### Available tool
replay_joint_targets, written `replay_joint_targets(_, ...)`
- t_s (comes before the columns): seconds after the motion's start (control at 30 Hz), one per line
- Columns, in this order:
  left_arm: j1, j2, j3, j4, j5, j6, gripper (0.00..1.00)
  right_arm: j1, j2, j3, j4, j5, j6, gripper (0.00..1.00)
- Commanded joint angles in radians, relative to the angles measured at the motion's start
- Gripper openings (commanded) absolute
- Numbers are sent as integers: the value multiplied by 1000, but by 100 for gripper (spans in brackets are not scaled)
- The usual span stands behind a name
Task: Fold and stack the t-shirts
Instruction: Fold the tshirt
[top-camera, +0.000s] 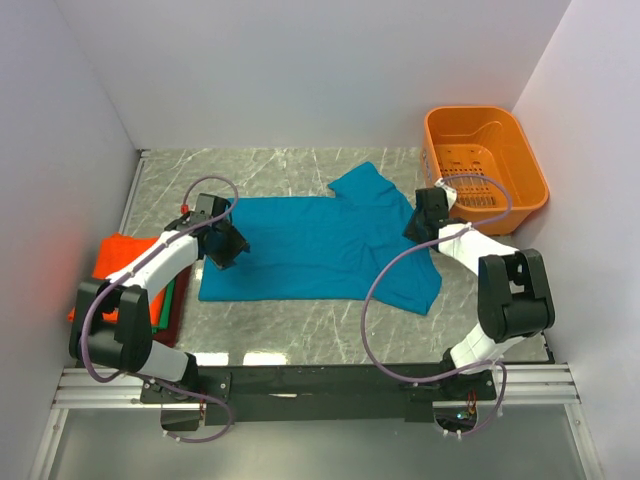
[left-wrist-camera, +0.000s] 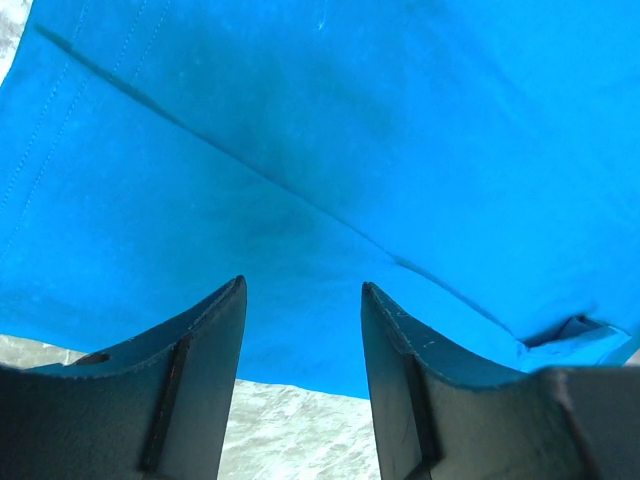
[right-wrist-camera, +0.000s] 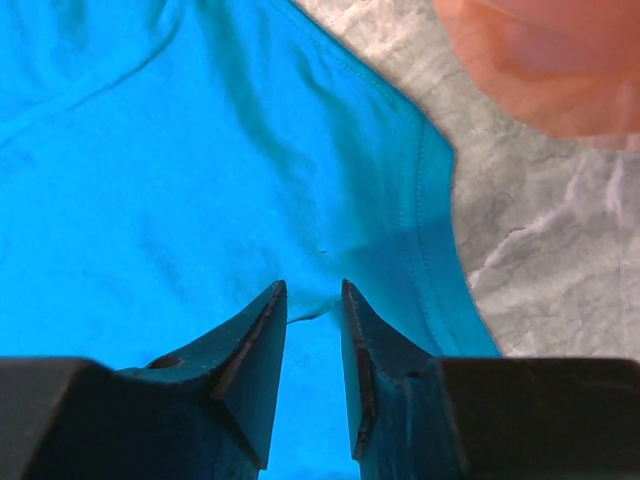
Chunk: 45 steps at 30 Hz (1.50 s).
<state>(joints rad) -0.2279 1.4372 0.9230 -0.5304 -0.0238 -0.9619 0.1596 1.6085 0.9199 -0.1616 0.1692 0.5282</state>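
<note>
A teal-blue t-shirt lies spread on the marble table, one sleeve pointing to the back. My left gripper is low over the shirt's left edge. In the left wrist view its jaws stand open above the cloth's edge, holding nothing. My right gripper is down on the shirt's right side near the sleeve. The right wrist view shows its jaws a narrow gap apart, with a small ridge of the teal cloth between the tips. Folded t-shirts are stacked at the far left: orange over green and dark red.
An orange plastic basket stands at the back right, just behind my right gripper, and shows blurred in the right wrist view. White walls close in the table on three sides. The metal rail with the arm bases runs along the near edge.
</note>
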Motion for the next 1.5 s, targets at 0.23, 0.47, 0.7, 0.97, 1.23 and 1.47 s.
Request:
replay_joint_targets(0.23,-10,-18,0,47,31,34,54,133,8,33,-196,200,-16,38)
replay_joint_targets(0.47,-11,0,-1,61,54,48,54,135,54,65,-254,240,-36,36)
replay_joint_targets(0.7,-11,-4,-9,61,61,60,53,133,113,100,-253,202,-68,35)
replay_joint_targets(0.97,-11,-3,-13,70,70,58,53,132,119,114,-277,228,-63,18)
replay_joint_targets(1.23,-11,-9,-19,69,67,60,53,132,122,123,-277,234,-60,5)
replay_joint_targets(1.47,-10,-14,-21,69,65,58,53,146,93,138,-299,277,-60,0)
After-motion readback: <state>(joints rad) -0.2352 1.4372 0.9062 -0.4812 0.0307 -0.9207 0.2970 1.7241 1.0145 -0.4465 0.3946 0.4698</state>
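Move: The folded-over hem corner on the right part of the teal t-shirt is the right hand's aim, about 5 cm back, level left-right and some 5 cm below it. The shirt's upper sleeve lies about 14 cm ahead and 12 cm left; its near-right corner is 17 cm back and 4 cm right. The orange basket stands roughly 15 cm ahead and 18 cm right. From the left hand the hem corner lies about 44 cm right and 2 cm ahead, 6 cm lower. The folded hem corner of the teal shirt is what the right hand goes for: drawing back about 5 cm while sinking nearly 4, it tips its fingers some 15 degrees steeper and rolls its left side down by about as much. With the tips down at the cloth beside the corner, the part-open fingers then close fully, pinching at the top layer, and begin to ease upward at the very end. ##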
